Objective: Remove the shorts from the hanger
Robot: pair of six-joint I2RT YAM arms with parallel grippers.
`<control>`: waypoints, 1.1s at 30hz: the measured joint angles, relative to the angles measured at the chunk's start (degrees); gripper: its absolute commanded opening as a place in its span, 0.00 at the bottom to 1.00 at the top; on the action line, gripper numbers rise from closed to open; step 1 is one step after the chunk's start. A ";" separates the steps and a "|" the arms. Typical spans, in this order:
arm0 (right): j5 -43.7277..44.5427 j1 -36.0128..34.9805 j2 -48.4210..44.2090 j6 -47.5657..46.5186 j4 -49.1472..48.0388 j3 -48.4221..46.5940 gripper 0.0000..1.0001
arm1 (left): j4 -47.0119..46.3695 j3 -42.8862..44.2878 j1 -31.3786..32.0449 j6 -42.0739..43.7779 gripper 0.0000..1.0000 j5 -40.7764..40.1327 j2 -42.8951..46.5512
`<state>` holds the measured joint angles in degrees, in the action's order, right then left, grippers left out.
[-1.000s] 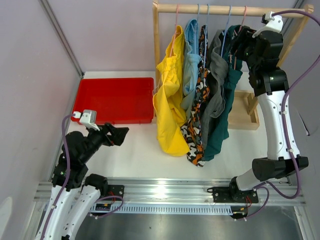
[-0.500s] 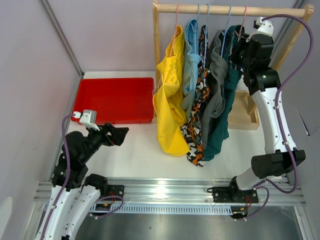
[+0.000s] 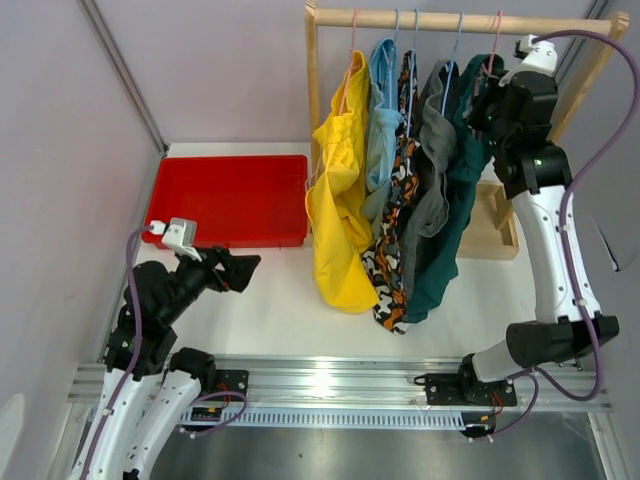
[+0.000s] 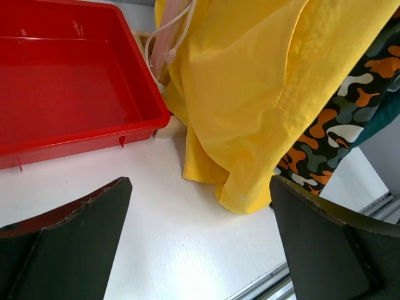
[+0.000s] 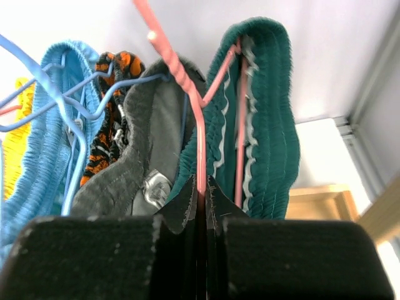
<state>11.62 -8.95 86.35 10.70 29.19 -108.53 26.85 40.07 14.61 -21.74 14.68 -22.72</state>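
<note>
Several pairs of shorts hang from wire hangers on a wooden rail [image 3: 450,18]: yellow [image 3: 340,200], light blue [image 3: 382,110], camouflage [image 3: 392,250], grey [image 3: 432,170] and dark teal [image 3: 450,220]. My right gripper [image 3: 490,85] is up at the rail's right end, shut on the pink hanger [image 5: 199,125] that carries the teal shorts [image 5: 265,112]; its jaws [image 5: 201,187] pinch the wire just below the twisted neck. Grey shorts [image 5: 140,137] hang beside it on a blue hanger. My left gripper [image 3: 240,270] hovers well above the table, open and empty [image 4: 200,250], facing the yellow shorts [image 4: 262,87].
A red tray [image 3: 235,243] lies on the table at the back left, seen close in the left wrist view [image 4: 144,94]. The rack's wooden base [image 3: 490,235] sits at the right. White table surface lies below the hanging shorts, and grey walls stand on both sides.
My right gripper has closed on the pink hanger wire, and the teal shorts' top has shifted slightly toward it. The left arm has not moved.
</note>
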 measured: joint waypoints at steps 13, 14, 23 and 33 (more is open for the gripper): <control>12.61 -1.01 -24.00 1.11 7.13 5.46 0.00 | -1.84 29.00 35.30 7.52 0.99 -16.00 -26.88; 13.53 -1.40 -25.33 1.36 7.63 6.51 0.00 | -2.14 31.30 38.91 8.46 0.99 -17.79 -28.61; 16.39 -6.71 -27.08 6.78 15.54 14.21 0.00 | -12.52 42.56 61.61 14.64 0.99 -24.15 -48.37; 18.01 -14.45 -25.44 10.54 21.75 13.42 0.00 | -17.57 50.88 68.65 18.36 0.99 -25.92 -69.79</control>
<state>29.63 -23.40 60.90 21.23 50.94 -95.11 9.28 90.96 83.26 -3.38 -11.25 -92.51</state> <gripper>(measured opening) 0.047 0.993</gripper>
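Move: The right hand already holds the pink hanger with the teal shorts, whose middle hangs about 4 cm left and 20 below it; its goal is clear space some 17 cm back, level sideways. The grey shorts hang about 10 cm left of it, level fore-and-aft. From the left hand, the teal shorts are roughly 41 cm right and 20 ahead, the camo shorts 31 right and 18 ahead, both near its height. Right hand carries the pink hanger back about 17 cm; open left hand arcs right some 39 cm towards teal shorts. ##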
